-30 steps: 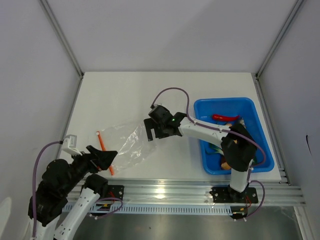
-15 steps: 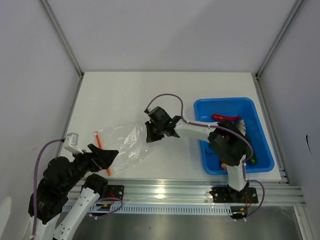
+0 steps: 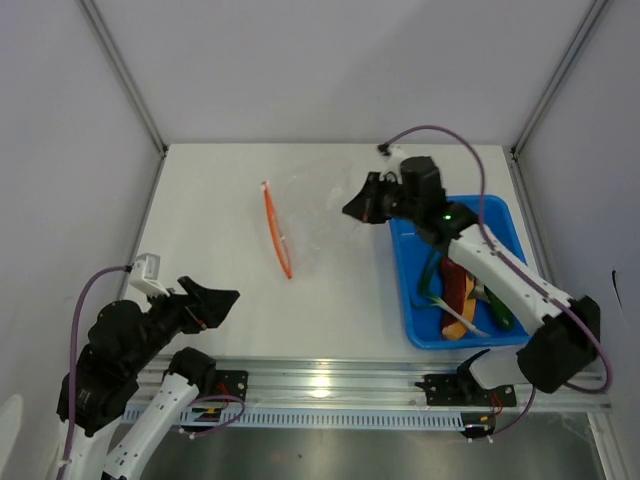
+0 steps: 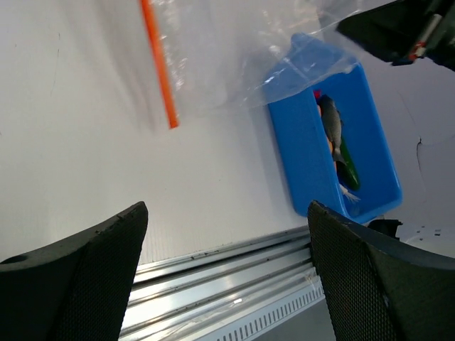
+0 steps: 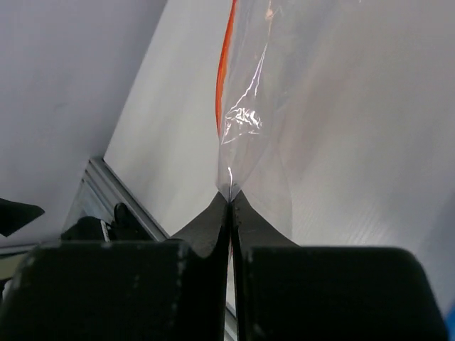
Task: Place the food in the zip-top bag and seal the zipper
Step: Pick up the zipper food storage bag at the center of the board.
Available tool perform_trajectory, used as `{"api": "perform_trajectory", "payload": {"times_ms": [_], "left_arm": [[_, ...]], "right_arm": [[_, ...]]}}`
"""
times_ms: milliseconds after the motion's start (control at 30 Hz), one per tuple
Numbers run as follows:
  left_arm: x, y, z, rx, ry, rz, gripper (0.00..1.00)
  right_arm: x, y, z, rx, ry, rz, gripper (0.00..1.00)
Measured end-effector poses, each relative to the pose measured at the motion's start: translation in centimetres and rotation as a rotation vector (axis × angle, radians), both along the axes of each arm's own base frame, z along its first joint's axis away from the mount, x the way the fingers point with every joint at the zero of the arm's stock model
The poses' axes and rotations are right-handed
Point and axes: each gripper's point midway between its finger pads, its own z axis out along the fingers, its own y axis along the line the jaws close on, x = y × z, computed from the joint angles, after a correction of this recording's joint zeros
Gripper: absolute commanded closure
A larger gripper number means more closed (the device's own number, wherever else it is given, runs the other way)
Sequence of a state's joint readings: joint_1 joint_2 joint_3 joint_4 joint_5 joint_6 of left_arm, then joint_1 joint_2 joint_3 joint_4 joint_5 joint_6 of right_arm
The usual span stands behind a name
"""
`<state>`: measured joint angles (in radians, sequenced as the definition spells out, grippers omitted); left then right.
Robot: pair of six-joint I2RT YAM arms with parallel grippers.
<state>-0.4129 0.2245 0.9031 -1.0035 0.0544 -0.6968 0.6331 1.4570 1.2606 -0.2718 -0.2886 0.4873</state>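
The clear zip-top bag (image 3: 312,213) hangs tilted above the table's back middle, with its orange-red zipper (image 3: 277,230) on the left side. My right gripper (image 3: 365,205) is shut on the bag's right edge, and in the right wrist view its fingertips (image 5: 229,197) pinch a thin plastic fold below the zipper (image 5: 223,78). The food (image 3: 463,288) lies in the blue tray (image 3: 455,206): a dark red sausage, a yellow bun and green pieces. My left gripper (image 3: 218,299) stands open and empty near the front left edge. In its own view, the left gripper (image 4: 226,213) is far from the bag (image 4: 234,57).
The blue tray (image 4: 298,163) sits at the right side of the table, just right of the lifted bag. An aluminium rail (image 3: 320,375) runs along the near edge. Grey walls close the table in at the left, back and right.
My right gripper shut on the bag's edge and carried it from the front left up and back toward the tray. The left gripper stayed open near the front edge.
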Motion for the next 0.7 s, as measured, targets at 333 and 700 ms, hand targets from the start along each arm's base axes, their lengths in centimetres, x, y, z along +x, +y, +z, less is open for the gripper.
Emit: {"api": "perform_trajectory", "payload": {"times_ms": [333, 700], "left_arm": [[1.3, -1.9, 1.9, -0.069, -0.088, -0.066, 0.13], [4.9, -7.3, -0.4, -0.145, -0.031, -0.263, 0.37]], "right_arm": [[-2.1, -10.3, 6.5, 0.214, -0.05, 0.006, 1.0], [-8.8, -12.8, 10.2, 0.373, -0.025, 0.147, 1.0]]}}
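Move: From the right gripper, which already pinches the clear bag, the blue tray's middle lies about 25 cm to the right, 6 cm back and 16 cm lower; the bag's orange zipper edge trails some 14 cm to the left, 2 cm back and perhaps 10 cm lower. From the open, empty left gripper, that zipper edge has its middle roughly 18 cm ahead, 9 cm to the right and 10 cm lower. Keep the right fingers shut on the bag and swing it about 13 cm right towards the tray, climbing as you go, then draw back some 9 cm and rise further, rolling the hand's left side up. Bring the left gripper right and forward towards the orange zipper edge, turning it some 15 degrees clockwise and partly closing its fingers, still empty. ##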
